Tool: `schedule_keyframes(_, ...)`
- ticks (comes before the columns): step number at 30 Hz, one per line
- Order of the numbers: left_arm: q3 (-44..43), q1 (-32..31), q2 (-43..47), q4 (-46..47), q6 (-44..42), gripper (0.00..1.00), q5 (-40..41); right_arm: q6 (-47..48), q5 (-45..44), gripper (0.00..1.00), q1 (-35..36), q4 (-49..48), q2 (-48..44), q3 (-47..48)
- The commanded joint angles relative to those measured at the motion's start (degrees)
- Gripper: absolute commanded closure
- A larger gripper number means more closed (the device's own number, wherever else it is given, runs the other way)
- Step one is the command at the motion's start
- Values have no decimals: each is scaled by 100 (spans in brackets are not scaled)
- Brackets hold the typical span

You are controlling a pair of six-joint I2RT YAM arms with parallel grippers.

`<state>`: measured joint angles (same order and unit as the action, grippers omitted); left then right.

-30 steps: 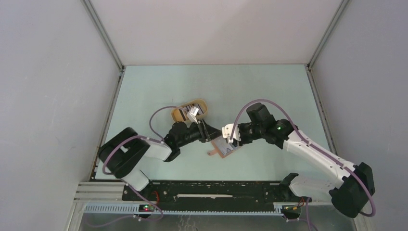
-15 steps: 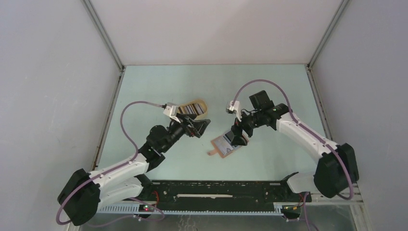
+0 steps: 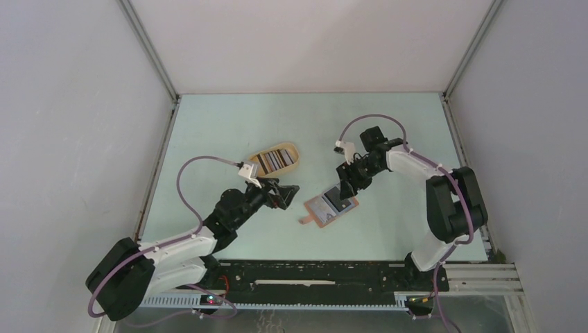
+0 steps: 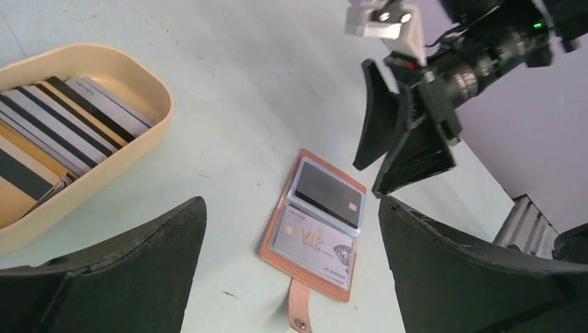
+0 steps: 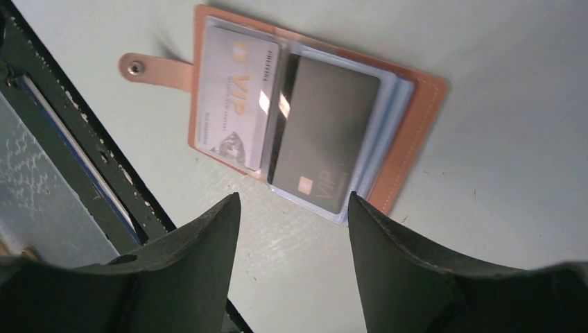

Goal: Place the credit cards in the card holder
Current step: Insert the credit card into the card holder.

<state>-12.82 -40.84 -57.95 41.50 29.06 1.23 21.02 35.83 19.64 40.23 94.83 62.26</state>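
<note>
The card holder (image 3: 331, 208) lies open on the table, its snap tab toward the near left. In its sleeves sit a silver VIP card (image 4: 315, 239) and a black card (image 4: 330, 195). More credit cards (image 4: 62, 132) lie stacked in the oval tan tray (image 3: 297, 155). My left gripper (image 3: 286, 193) hovers open just left of the holder, with nothing between its fingers. My right gripper (image 3: 344, 186) hangs open above the holder's far right edge, also empty. The right wrist view looks down on the holder (image 5: 410, 158) beyond that gripper's (image 5: 292, 201) tips.
The tray (image 4: 104, 173) stands behind and left of the holder. The black rail of the arm bases (image 3: 312, 274) runs along the near edge. Grey walls enclose the table on three sides.
Both grippers have opened, the left one drawing away from the card holder, back and to the left, the right one moving down toward the holder. The holder stays open on the table.
</note>
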Motion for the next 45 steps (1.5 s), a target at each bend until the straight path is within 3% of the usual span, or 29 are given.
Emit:
schedule_keyframes(1, 80, 31, -50, 662, -6, 2, -79, -187, -19, 35, -100, 189, 374, 269)
schedule_keyframes(5, 53, 33, -128, 701, 1, 2, -216, -196, 20, 40, -96, 286, 635, 379)
schedule_keyframes(29, 84, 30, -199, 799, 45, 3, -233, -194, -9, 46, -118, 455, 1072, 515)
schedule_keyframes(45, 71, 29, -216, 807, 54, 3, -233, -153, 268, 65, -105, 636, 1124, 597)
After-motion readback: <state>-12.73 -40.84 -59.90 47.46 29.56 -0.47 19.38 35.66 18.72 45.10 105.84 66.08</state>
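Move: The dark card in its clear sleeve has its middle about 3 cm to the right gripper's left, level fore and aft, some 5 cm below. The white VIP card sits about 5 cm left of the dark card and 3 cm nearer the base; the holder's strap is 13 cm left of this gripper and 7 cm back. From the left gripper, the dark card is about 14 cm to the right, level fore and aft, 13 cm below. Lower the right gripper about 4 cm, most of it straight away, to bring the fingertips close over the right-hand edge of the dark card's sleeve, near its gold square. Let the fingertips swing back towards the base by some 10 degrees, then hold the height and narrow the fingers from about 70% to a third open, without shutting them. ##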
